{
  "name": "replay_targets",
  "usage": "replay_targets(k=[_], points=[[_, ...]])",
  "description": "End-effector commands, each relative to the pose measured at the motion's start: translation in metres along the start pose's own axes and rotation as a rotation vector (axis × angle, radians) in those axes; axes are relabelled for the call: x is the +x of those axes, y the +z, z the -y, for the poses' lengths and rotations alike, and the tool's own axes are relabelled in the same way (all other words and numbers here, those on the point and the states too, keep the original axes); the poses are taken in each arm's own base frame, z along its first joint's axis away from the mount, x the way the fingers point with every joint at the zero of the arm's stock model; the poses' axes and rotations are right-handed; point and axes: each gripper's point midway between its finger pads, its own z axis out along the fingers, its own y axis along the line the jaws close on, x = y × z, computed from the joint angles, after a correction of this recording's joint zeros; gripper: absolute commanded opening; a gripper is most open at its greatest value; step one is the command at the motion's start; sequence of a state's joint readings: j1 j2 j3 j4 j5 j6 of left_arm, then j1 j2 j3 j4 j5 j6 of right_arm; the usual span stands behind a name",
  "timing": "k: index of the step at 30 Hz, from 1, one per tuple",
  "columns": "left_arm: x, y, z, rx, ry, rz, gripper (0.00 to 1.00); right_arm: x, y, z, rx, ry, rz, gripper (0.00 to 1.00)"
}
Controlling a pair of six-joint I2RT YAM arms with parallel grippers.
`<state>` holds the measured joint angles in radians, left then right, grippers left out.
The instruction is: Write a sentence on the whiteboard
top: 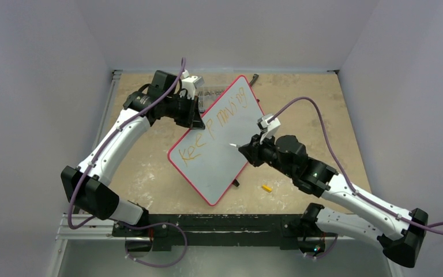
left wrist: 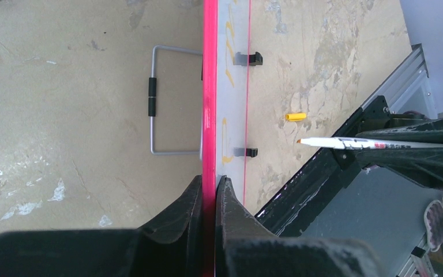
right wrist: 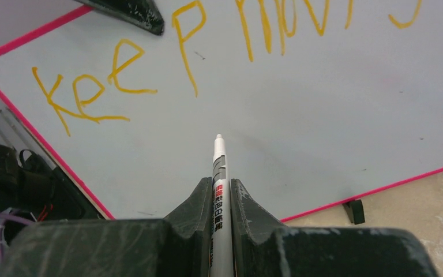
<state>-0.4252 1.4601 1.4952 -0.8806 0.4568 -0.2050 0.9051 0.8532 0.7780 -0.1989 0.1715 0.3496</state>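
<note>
The whiteboard, pale with a red frame, stands tilted on the table. My left gripper is shut on its upper left edge; in the left wrist view the jaws pinch the red frame seen edge-on. The sentence is orange lettering reading "Keep moving" in one slanted line. My right gripper is shut on a white marker. The marker's tip points at the blank area below the lettering, a short gap off the surface.
A small orange cap lies on the table right of the board's lower corner. A wire stand sits behind the board, and black feet stick out at its lower edge. A metal rail runs along the near table edge.
</note>
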Motion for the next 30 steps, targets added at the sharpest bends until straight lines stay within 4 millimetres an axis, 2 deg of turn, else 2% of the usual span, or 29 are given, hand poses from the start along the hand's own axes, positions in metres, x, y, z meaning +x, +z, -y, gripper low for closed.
replay_targets(k=[1, 14, 21, 30], points=[[-0.01, -0.008, -0.03, -0.154, 0.094, 0.052, 0.0, -0.018, 0.0, -0.026, -0.128, -0.076, 0.026, 0.0], [-0.007, -0.008, -0.034, -0.173, 0.112, 0.05, 0.0, -0.006, 0.011, -0.057, -0.315, -0.123, 0.001, 0.0], [-0.006, -0.007, -0.037, -0.183, 0.113, 0.051, 0.0, 0.006, 0.016, -0.061, -0.349, -0.12, -0.02, 0.0], [-0.007, -0.007, -0.038, -0.191, 0.108, 0.052, 0.0, 0.011, 0.017, -0.068, -0.404, -0.124, -0.004, 0.0]])
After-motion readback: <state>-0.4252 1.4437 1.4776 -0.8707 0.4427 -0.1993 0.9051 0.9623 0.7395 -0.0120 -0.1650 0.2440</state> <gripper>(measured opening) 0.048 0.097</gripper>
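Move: The right hand, marker already pinched, is bound for the bare patch of whiteboard under "Keep", some 10 cm to its left, 1 cm back and about 3 cm lower. The word "Keep" stands 15 cm left and 2 cm farther out, "moving" about 12 cm ahead and 4 cm left, both roughly at hand height. For the left hand, clamped on the board's upper edge, that patch lies some 8 cm back, 4 cm right and 4 cm down. Still pinching the marker, its tip just off the whiteboard, the right hand sweeps left about 5 cm and back some 3 cm across the face, towards the bare patch under "Keep". It swings about 20 degrees counter-clockwise on the way and ends about 1 cm lower. The left fingers keep their grip on the board's upper edge, holding it in place. ##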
